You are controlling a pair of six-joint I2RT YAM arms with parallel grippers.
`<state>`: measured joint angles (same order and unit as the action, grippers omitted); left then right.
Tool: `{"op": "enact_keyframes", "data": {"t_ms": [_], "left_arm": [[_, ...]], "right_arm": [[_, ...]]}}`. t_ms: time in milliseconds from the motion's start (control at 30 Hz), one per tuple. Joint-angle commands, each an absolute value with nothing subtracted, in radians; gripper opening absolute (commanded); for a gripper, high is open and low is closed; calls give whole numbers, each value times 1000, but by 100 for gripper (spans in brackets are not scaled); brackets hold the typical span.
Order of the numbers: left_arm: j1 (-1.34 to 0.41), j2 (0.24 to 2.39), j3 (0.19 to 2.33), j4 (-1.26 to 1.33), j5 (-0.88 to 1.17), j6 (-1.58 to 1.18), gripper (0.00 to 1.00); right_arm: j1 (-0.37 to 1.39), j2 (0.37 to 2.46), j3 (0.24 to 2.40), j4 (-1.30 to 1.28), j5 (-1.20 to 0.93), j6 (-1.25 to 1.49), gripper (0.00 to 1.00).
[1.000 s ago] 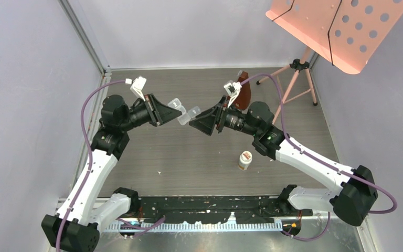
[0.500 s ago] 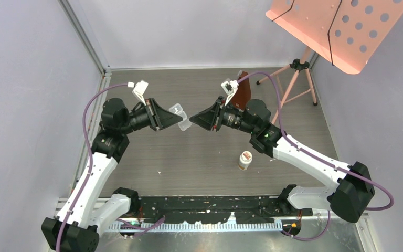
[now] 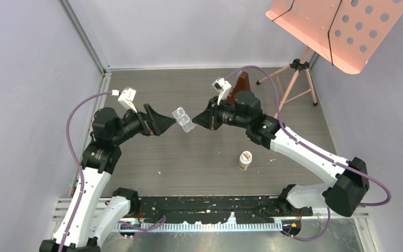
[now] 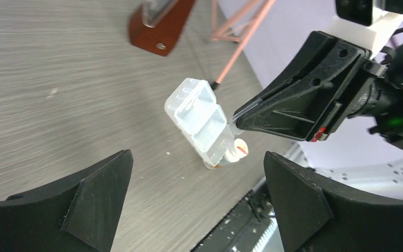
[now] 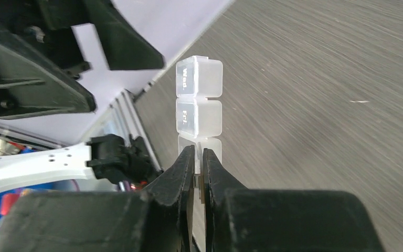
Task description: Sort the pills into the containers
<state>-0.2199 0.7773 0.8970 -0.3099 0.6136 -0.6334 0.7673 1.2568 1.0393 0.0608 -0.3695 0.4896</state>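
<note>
The containers are one clear strip box point(image 3: 183, 119) with flip lids, held in the air above the table between the two arms. My right gripper point(image 3: 195, 122) is shut on the end of the strip point(image 5: 199, 100), its jaws pinching a thin tab point(image 5: 199, 152). My left gripper point(image 3: 173, 122) stands open just left of the strip, touching nothing. In the left wrist view the strip point(image 4: 199, 121) hangs ahead of my wide-apart jaws point(image 4: 197, 160). I cannot make out any pills.
A white pill bottle point(image 3: 245, 160) with an orange label stands on the table below the right arm. A brown wedge-shaped object point(image 3: 241, 84) sits at the back, beside a pink stand's tripod point(image 3: 294, 79). A black rail point(image 3: 210, 205) runs along the near edge.
My left gripper has opened, let go of the strip box and drawn back to the left. My right gripper has moved in and shut on the strip's end.
</note>
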Motion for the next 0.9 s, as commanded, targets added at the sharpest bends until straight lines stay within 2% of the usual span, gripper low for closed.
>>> {"op": "enact_keyframes", "data": {"t_ms": [0, 133, 400, 867], "left_arm": [[-192, 715, 912, -433, 380, -550, 99], [-192, 701, 911, -486, 301, -531, 99], [-192, 737, 863, -447, 414, -543, 97], [-192, 766, 812, -415, 501, -526, 98]], "right_arm": [[762, 1328, 1164, -210, -331, 305, 5], [760, 1406, 1159, -233, -335, 264, 5], [757, 1619, 1256, -388, -427, 90, 5], [736, 1806, 1232, -352, -459, 40, 5]]}}
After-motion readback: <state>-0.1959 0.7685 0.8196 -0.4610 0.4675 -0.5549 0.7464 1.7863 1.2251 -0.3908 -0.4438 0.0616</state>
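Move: The right hand already grips the pill container by one end; the clear patch of table it is being taken to lies some 29 cm below this hand, about 3 cm to its left and 1 cm farther out. The pill bottle stands about 17 cm to the hand's right and 4 cm nearer the base, the brown metronome some 14 cm right and 20 cm farther out. From the empty left hand that patch is roughly 10 cm right, 1 cm ahead and 31 cm down. Down almost straight goes the right hand, some 22 cm, fastest in the first half and slower later, keeping its pinch on the pill container while the wrist tips the fingers from nearly level to pointing down-left towards the clear table. The left hand, already open, backs off to its left and then sinks about 7 cm, fingers staying wide. ##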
